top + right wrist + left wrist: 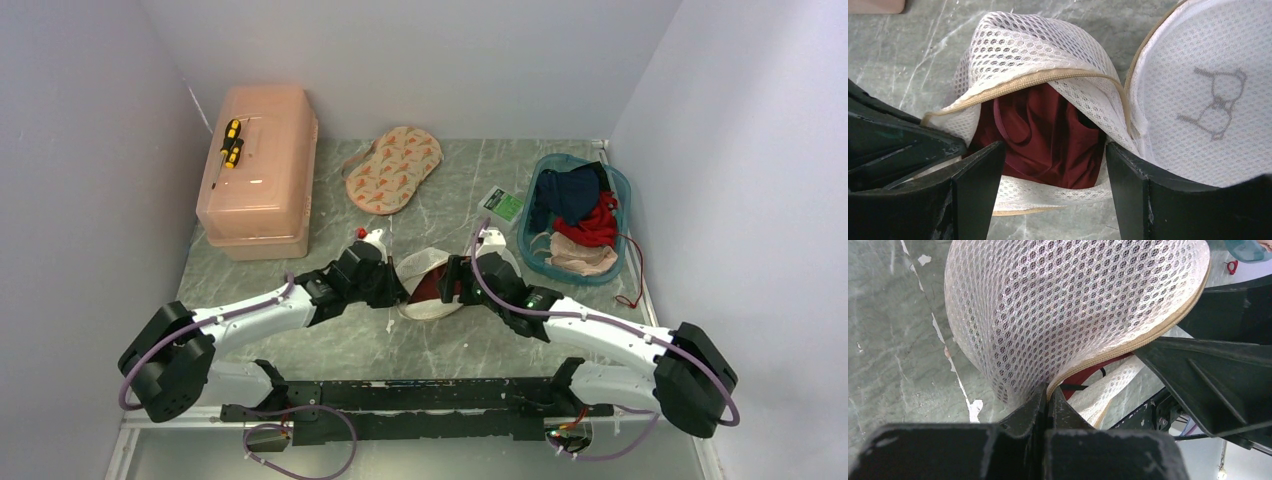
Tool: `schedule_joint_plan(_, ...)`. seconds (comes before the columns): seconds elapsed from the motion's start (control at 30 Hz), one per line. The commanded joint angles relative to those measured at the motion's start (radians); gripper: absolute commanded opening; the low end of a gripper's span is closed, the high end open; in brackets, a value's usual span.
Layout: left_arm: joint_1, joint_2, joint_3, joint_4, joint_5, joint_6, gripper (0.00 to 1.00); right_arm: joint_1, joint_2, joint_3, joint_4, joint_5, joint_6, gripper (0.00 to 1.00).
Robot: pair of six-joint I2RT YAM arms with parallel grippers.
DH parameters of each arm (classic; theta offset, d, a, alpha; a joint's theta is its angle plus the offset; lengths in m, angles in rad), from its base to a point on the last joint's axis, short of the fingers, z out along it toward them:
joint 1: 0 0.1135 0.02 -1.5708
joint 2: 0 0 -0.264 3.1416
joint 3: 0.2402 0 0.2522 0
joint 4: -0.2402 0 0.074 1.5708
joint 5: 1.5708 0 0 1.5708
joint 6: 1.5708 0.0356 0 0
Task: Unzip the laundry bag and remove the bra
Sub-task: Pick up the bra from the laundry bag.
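Note:
The laundry bag (428,290) lies unzipped on the table between my two grippers, a white mesh drum with a cream zip rim. My left gripper (1049,390) is shut on the bag's rim, holding the mesh wall (1063,305) up. The dark maroon bra (1048,145) is bunched inside the bag's mouth (1023,85). The round lid (1208,100) with the bra icon is folded back to the right. My right gripper (1053,155) stands open at the opening, one finger either side of the bra. A strip of the bra (1088,375) shows under the rim.
A pink plastic box (258,170) with a yellow screwdriver (231,143) on top stands at the back left. A beige printed piece (393,168) lies at the back centre. A teal basket (527,240) of clothes sits at the right, with a green card (507,205) beside it.

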Motion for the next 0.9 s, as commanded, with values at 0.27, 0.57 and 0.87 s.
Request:
schedule_joint_plan(0.27, -0.008, -0.012, 0.044, -0.009, -0.051, -0.009, 0.03, -0.008, 0.041, -0.014, 0.181, -0.107, -0.012, 0.76)
schedule_joint_plan(0.57, -0.007, 0.005, 0.053, -0.018, -0.058, -0.015, 0.03, -0.009, 0.185, 0.047, 0.175, -0.127, 0.002, 0.71)
schedule_joint_plan(0.87, -0.008, 0.004, 0.052, -0.030, -0.065, -0.014, 0.03, -0.009, 0.176, 0.057, 0.215, -0.111, -0.011, 0.40)
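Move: The bra lies bunched in the open bag, its middle about 4 cm to the right hand's left, 1 cm ahead and 4 cm below. The bag rim pinched by the left fingers is some 9 cm left of the right hand and 2 cm back, nearly level in height; the bag's lid is about 11 cm to its right, 5 cm ahead and 4 cm below. From the left hand the bra is roughly 5 cm right, 2 cm ahead and 3 cm below. Right fingertips come down onto the bra inside the bag mouth and start to close about it, going from wide open to a bit under half open. The hand gets there by easing left about 3 cm, then sinking some 3 cm late on, nearly level in attitude. The left hand keeps its pinch on the rim, shifting barely a centimetre. ##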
